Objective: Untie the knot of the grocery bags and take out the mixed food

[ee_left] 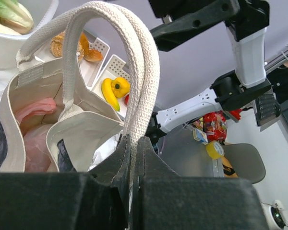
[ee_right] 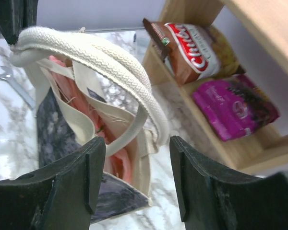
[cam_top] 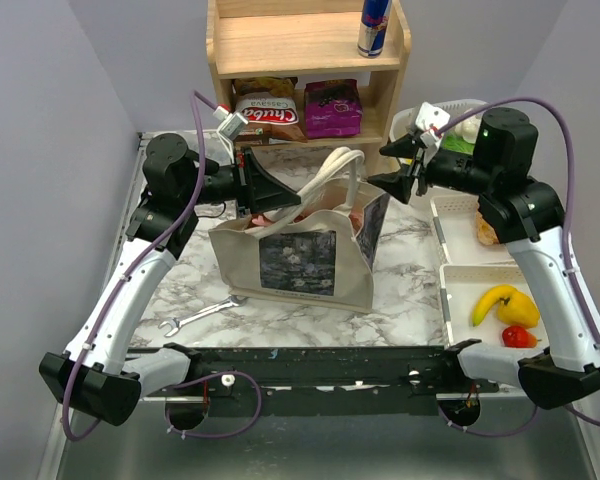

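Note:
The beige canvas tote (cam_top: 300, 250) stands upright mid-table. My left gripper (cam_top: 292, 200) (ee_left: 134, 141) is shut on its white woven handle (ee_left: 144, 72), holding both straps up from the left. The pink plastic bag (ee_left: 33, 112) (ee_right: 120, 167) lies crumpled inside the tote; its knot is hidden. My right gripper (cam_top: 388, 166) (ee_right: 138, 143) hangs open just off the tote's right upper corner, nothing between its fingers, the handle (ee_right: 110, 62) ahead of it. A banana (cam_top: 492, 300), a yellow pepper (cam_top: 520, 308) and a red item (cam_top: 518, 337) lie in a white tray (cam_top: 460, 320) at right.
A wrench (cam_top: 202, 314) lies in front of the tote at left. The wooden shelf (cam_top: 310, 45) behind holds a Chuba chip bag (cam_top: 267, 110), a magenta bag (cam_top: 332, 108) and a drink can (cam_top: 374, 27). More white trays (cam_top: 450, 210) line the right side.

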Tool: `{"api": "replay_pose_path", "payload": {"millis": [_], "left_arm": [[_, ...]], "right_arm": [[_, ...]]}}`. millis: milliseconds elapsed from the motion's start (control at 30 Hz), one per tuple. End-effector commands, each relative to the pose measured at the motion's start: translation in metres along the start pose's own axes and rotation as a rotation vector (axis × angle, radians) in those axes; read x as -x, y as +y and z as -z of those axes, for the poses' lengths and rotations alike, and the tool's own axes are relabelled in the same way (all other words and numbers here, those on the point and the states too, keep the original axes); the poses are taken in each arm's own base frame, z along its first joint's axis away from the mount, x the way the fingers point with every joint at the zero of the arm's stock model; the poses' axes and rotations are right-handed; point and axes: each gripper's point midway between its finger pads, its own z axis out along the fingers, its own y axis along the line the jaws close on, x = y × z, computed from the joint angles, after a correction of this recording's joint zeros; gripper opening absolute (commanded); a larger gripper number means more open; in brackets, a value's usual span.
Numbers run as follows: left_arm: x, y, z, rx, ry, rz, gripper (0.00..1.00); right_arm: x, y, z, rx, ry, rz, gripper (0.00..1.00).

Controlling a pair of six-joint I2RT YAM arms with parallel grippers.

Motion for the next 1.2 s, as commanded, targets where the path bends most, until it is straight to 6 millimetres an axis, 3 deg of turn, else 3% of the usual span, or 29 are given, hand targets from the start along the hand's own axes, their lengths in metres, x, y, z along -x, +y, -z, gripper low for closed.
{"api": "replay_pose_path", "payload": {"millis": [0, 167, 367, 600, 667, 833, 1033, 1167], "left_arm": [[0.013, -0.018, 0.004, -0.034, -0.023, -0.009, 0.00], [0.017, -0.013, 0.006, -0.018, -0.037, -0.013, 0.00], [0.014, -0.014, 0.006, -0.033, -0.026, -0.015, 0.00], [0.014, -0.016, 0.007, -0.037, -0.023, -0.045, 0.00], [0.015, -0.015, 0.006, -0.033, -0.023, -0.055, 0.00], [0.035, 0.005, 0.011, 0.056, -0.067, -0.092, 0.00], [0.075, 0.037, 0.022, 0.185, -0.177, -0.111, 0.00], [0.079, 0.060, 0.023, 0.248, -0.188, -0.059, 0.00]], "right_arm": [[-0.008, 0.017, -0.008, 0.086, 0.001, -0.130, 0.58], [-0.020, 0.039, -0.004, 0.096, -0.023, -0.264, 0.57], [-0.049, 0.025, -0.032, 0.042, 0.011, -0.384, 0.56], [-0.056, 0.027, -0.056, 0.066, -0.008, -0.423, 0.56], [-0.058, 0.031, -0.059, 0.084, -0.001, -0.426, 0.46], [-0.062, 0.053, -0.044, 0.158, 0.036, -0.340, 0.04], [-0.089, 0.072, -0.021, 0.186, 0.112, -0.146, 0.01], [-0.095, 0.083, -0.009, 0.234, 0.133, -0.067, 0.01]]}}
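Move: The left hand still grips both handles of the grocery bag; the near handle's right leg, which the open right hand goes for, lies about 10 cm to the left hand's right and 2 cm ahead. From the right hand that leg is some 4 cm left, 1 cm ahead and 6 cm below. The bag opening lies about 12 cm left, level fore and aft, 14 cm down; the purple packet roughly 18 cm ahead, 7 cm left. Right sinks about 8 cm leftward, pinches the near handle, draws back; left takes the other 7 cm forward. ##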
